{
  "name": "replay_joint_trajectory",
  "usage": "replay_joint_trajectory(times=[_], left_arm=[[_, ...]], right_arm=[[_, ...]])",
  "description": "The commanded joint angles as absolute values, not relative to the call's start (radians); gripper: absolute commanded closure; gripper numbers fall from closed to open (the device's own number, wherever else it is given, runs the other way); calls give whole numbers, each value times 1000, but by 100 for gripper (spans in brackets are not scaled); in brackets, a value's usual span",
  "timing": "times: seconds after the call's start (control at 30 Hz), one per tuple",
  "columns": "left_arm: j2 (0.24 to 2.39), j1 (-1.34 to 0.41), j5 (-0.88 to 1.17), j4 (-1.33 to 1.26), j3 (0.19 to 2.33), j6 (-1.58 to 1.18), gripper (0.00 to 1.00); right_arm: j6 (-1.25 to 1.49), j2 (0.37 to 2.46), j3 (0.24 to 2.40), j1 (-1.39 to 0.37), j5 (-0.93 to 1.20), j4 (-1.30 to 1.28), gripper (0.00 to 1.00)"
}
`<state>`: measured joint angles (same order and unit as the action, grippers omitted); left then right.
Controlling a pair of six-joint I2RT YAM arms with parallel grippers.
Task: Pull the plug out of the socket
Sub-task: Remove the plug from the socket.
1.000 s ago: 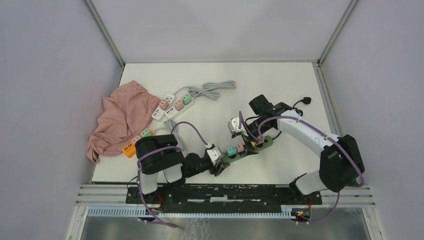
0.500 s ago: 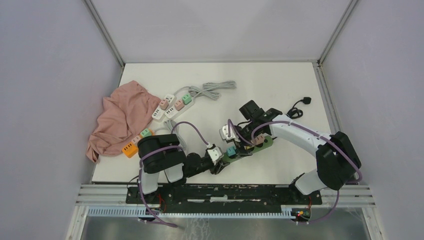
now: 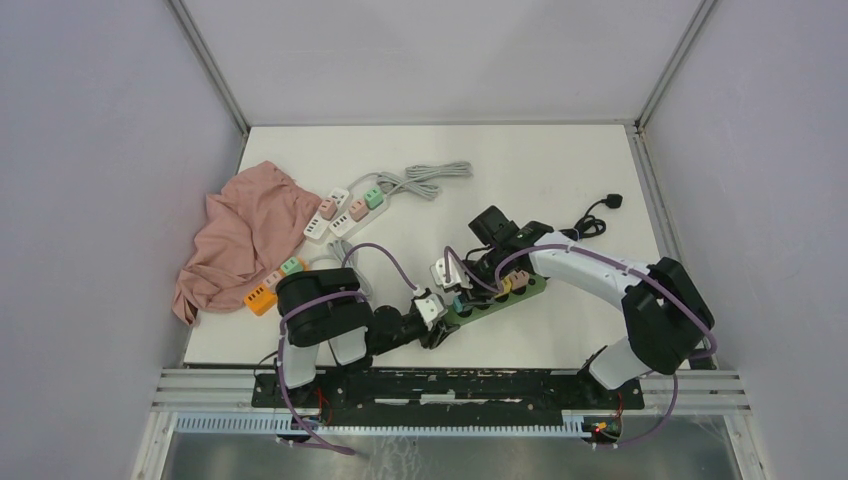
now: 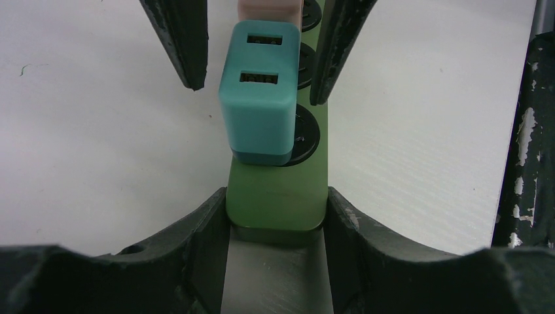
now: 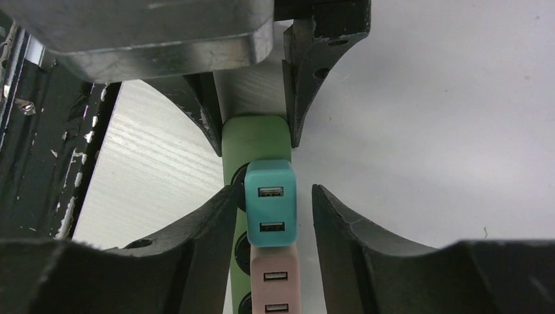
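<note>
A green power strip, the socket [image 3: 510, 292], lies near the table's front edge. A teal plug [image 4: 258, 111] stands in its end outlet, with a pink plug [image 5: 276, 281] right behind it. My left gripper [image 4: 277, 199] is shut on the strip's near end [image 4: 278, 203], both fingers pressed against its sides. My right gripper [image 5: 273, 193] hangs over the teal plug [image 5: 270, 203] and straddles it. Its left finger is close against the plug and a gap shows on the other side, so it is open. In the top view the right gripper [image 3: 463, 290] meets the left gripper [image 3: 440, 330] at the strip's left end.
A white power strip [image 3: 345, 210] with several plugs and a grey cord [image 3: 430, 178] lies at the back left. A pink cloth [image 3: 245, 235] covers the left edge, with an orange-ended strip [image 3: 270, 288] beside it. A black cable plug [image 3: 612, 201] lies at the right.
My right arm has moved left and down along the strip until its fingers straddle the teal plug, and its jaws have narrowed. The left gripper has tightened on the strip's end.
</note>
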<state>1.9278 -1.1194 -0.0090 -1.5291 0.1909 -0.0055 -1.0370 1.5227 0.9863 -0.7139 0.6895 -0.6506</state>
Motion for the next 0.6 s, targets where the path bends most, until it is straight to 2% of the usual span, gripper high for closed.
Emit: replay_joint_trajectory(times=[0.0,0.2,0.33,0.43,0.57], left_arm=[[1939,-1125,12,-1619,194,19,97],[1937,-1125,15,-1618,193,21,97],[1940,-1125,10,-1618,192,21,97],[1944,-1126,0,-1619,189,20,97],[1951,-1126,1,-1619,193,17,97]], right_arm=[[-1039,1540,992,-728,667,-636,50],[-1046,1559,1003,-745,660,-651,63],[-1048,1560,1031,-748,671,-684,86],[-1078,1550,1037,-749,733,-724,99],[-1088,1542,1022,-767,827,-732,100]])
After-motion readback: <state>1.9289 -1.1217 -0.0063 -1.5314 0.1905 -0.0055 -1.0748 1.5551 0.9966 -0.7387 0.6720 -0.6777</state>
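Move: The teal plug sits just below the right hand, straight under it with its middle some 2 cm down, between the parted fingers. Its pink neighbour is about 4 cm to the right of that plug and 2 cm farther out, the yellow one about 8 cm to the right and 3 cm out. From the left hand, which still grips the green strip's near end, the teal plug lies about 4 cm right, 2 cm ahead and 2 cm higher. The teal plug gets pinched on its two sides: the right hand sinks the last centimetre over it while its fingers go on closing, until both pads stop against the plug. From there it keeps squeezing almost in place, easing back barely half a centimetre. The left hand stays put, keeping its grip on the strip's end. ##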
